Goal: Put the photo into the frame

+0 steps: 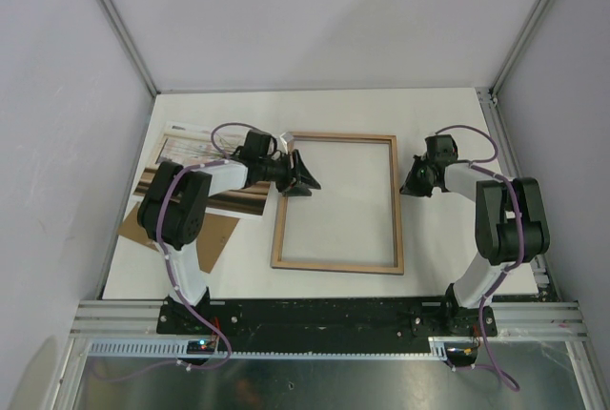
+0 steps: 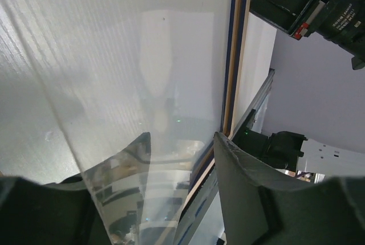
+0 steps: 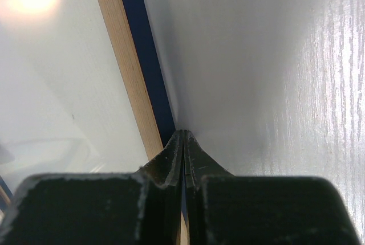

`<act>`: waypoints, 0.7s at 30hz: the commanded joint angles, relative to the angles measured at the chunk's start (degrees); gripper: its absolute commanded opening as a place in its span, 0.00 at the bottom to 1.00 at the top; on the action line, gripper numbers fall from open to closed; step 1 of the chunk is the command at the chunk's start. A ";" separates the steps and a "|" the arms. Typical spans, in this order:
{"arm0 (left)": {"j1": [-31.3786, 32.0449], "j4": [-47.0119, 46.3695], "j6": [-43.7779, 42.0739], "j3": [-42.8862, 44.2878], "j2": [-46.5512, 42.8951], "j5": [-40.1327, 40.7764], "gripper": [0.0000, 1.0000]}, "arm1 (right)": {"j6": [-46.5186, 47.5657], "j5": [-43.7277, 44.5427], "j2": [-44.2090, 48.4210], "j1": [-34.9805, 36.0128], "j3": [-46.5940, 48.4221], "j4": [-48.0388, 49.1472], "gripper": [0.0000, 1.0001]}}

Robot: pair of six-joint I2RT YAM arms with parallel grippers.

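Note:
The frame (image 1: 336, 263) lies in the middle of the table with its light wood back up. In the right wrist view its wood rail (image 3: 122, 57) and navy side show. My left gripper (image 1: 303, 177) is open at the frame's upper left corner. In the left wrist view (image 2: 182, 138) one finger (image 2: 245, 182) shows against the frame's far rail and the other shows through the clear pane (image 2: 114, 57). My right gripper (image 1: 416, 181) is shut and empty, its tips (image 3: 183, 135) against the frame's right rail. The photo (image 1: 186, 146) lies picture up at the left, partly under my left arm.
A brown cardboard backing board (image 1: 217, 236) lies at the left front, under the photo's lower edge. White walls and metal posts enclose the table. The right arm (image 2: 319, 5) shows beyond the frame's far rail in the left wrist view.

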State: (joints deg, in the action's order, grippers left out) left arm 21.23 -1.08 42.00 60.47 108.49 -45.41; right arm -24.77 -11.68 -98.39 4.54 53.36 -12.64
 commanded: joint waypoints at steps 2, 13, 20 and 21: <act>-0.60 -0.70 0.46 1.94 -1.15 -4.83 0.50 | 0.96 -1.11 -2.10 0.55 1.47 -1.40 0.02; -0.70 -8.54 7.29 -0.13 -0.83 -8.80 0.39 | 1.03 -1.72 -2.68 0.60 2.05 -1.54 0.02; -0.97 -13.69 10.42 -2.25 -1.44 -10.06 0.26 | 1.03 -2.06 -2.55 0.56 2.09 -1.53 0.02; -1.04 -14.13 10.75 -2.44 -1.61 -10.19 0.23 | 0.99 -2.09 -2.53 0.56 2.05 -1.56 0.02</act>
State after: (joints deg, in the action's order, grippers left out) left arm 19.86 -8.64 49.65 58.81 108.51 -52.77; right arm -24.34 -12.47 -99.66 4.40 54.70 -12.56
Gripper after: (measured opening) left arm 0.271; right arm 0.024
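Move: The raised left edge of the clear sheet lies right between my open left fingers, at their height and perhaps 1 cm to the left of the hand point. The frame's left bar runs about 7 cm to the left and some 6 cm below. The photo lies roughly 26 cm left, 3 cm farther out and 6 cm down. From my right hand, that sheet edge is about 24 cm left, 1 cm nearer the base and 5 cm higher. I lift my left hand just over 2 cm with the lower finger under the clear sheet's left edge and the upper one above it, narrowing my half-open fingers to about half that gap around the edge. As I rise I tip the fingertips up some 10 degrees, so they point more level towards the right bar. My closed right fingers stay down against that bar's outer side. ##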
